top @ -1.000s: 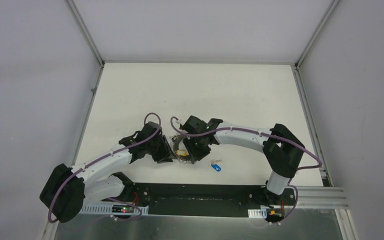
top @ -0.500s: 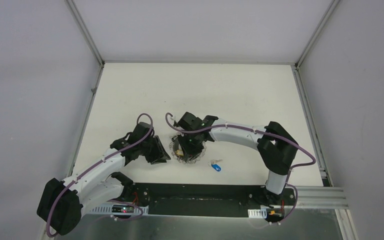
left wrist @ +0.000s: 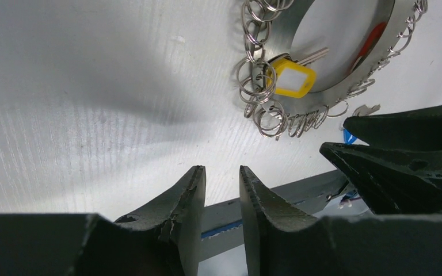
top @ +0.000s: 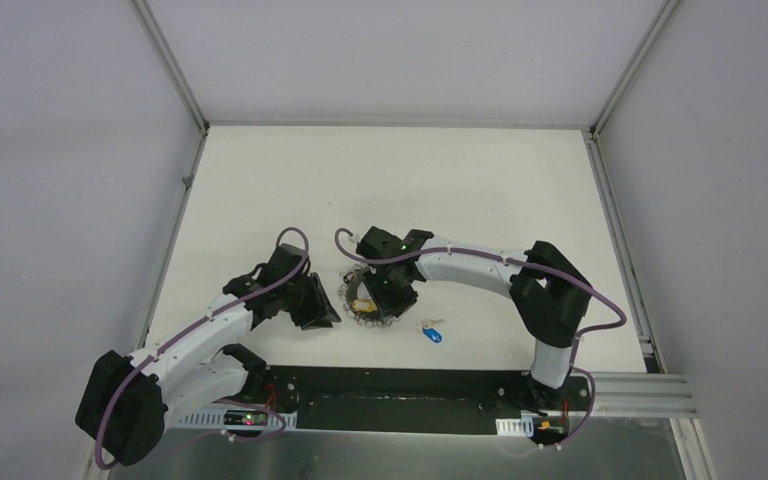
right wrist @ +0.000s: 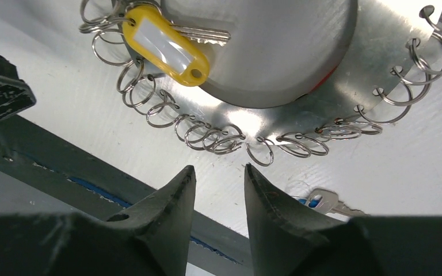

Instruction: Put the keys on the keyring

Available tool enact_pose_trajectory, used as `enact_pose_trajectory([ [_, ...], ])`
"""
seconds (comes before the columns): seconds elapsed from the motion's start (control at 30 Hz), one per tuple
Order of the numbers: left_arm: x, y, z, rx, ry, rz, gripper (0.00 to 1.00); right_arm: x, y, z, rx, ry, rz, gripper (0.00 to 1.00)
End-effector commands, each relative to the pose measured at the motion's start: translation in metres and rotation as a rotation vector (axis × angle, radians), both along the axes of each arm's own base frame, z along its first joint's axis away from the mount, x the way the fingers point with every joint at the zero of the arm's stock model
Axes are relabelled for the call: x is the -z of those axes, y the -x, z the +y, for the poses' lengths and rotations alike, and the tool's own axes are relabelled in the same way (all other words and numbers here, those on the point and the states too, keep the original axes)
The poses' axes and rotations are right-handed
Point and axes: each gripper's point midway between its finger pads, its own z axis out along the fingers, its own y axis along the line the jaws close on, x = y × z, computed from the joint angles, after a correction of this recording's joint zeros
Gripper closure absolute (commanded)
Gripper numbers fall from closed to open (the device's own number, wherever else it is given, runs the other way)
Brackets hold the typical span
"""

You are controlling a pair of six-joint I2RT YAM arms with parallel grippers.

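Note:
The keyring (top: 388, 318) is a round metal disc (right wrist: 299, 109) with several split rings along its rim. The yellow-tagged key (right wrist: 164, 43) lies on the disc, its head among the rings (left wrist: 259, 86); whether it is threaded on one I cannot tell. The blue-tagged key (top: 433, 331) lies on the table right of the disc, and also shows behind my right finger (right wrist: 320, 201). My right gripper (right wrist: 220, 168) hovers open over the disc's near rim, holding nothing. My left gripper (left wrist: 223, 171) stands slightly open and empty, left of the disc (left wrist: 322, 98).
A red tag (left wrist: 371, 43) shows on the disc's right side, partly hidden. The dark base rail (top: 410, 385) runs along the near edge behind both grippers. White table surface (top: 410, 180) stretches beyond the disc, bounded by metal frame posts.
My left arm has drawn back to the left, away from the disc. My right wrist has shifted slightly left over the disc. The keys have not moved.

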Motion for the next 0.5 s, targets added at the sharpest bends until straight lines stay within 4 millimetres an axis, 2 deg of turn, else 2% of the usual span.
enact_pose_trajectory([
  [0.0, -0.025, -0.013, -0.012, 0.054, 0.062, -0.079, 0.71, -0.005, -0.004, 0.002, -0.004, 0.012, -0.022, 0.61],
  [0.23, -0.059, -0.027, -0.049, 0.127, 0.197, -0.188, 0.74, -0.010, -0.001, 0.001, 0.049, -0.105, 0.053, 0.62],
  [0.37, -0.064, -0.031, -0.075, 0.179, 0.208, -0.204, 0.74, -0.025, -0.008, -0.009, 0.118, -0.220, 0.080, 0.62],
  [0.47, -0.060, -0.034, -0.097, 0.232, 0.203, -0.184, 0.72, -0.039, -0.015, -0.019, 0.182, -0.323, 0.102, 0.62],
])
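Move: The keyring's big disc lies flat about 6 cm ahead of the open left hand and 8 cm to its right, some 5 cm lower; the yellow-tagged key, on the disc's near-left side, is about 4 cm ahead and 7 cm right. From the open right hand, the blue-tagged key lies roughly 3 cm back, 7 cm right and 5 cm below, the disc about 4 cm ahead and 5 cm left. The keyring's near-left side, where the yellow tag lies, is what the left hand swings in over: it travels about 6 cm right while climbing some 4 cm, turning clockwise and tilting by around 15 degrees in all. The right hand first holds almost still, then shifts about 3 cm right, off the disc's middle and towards the blue-tagged key, turning slightly clockwise. Both grippers stay open. ##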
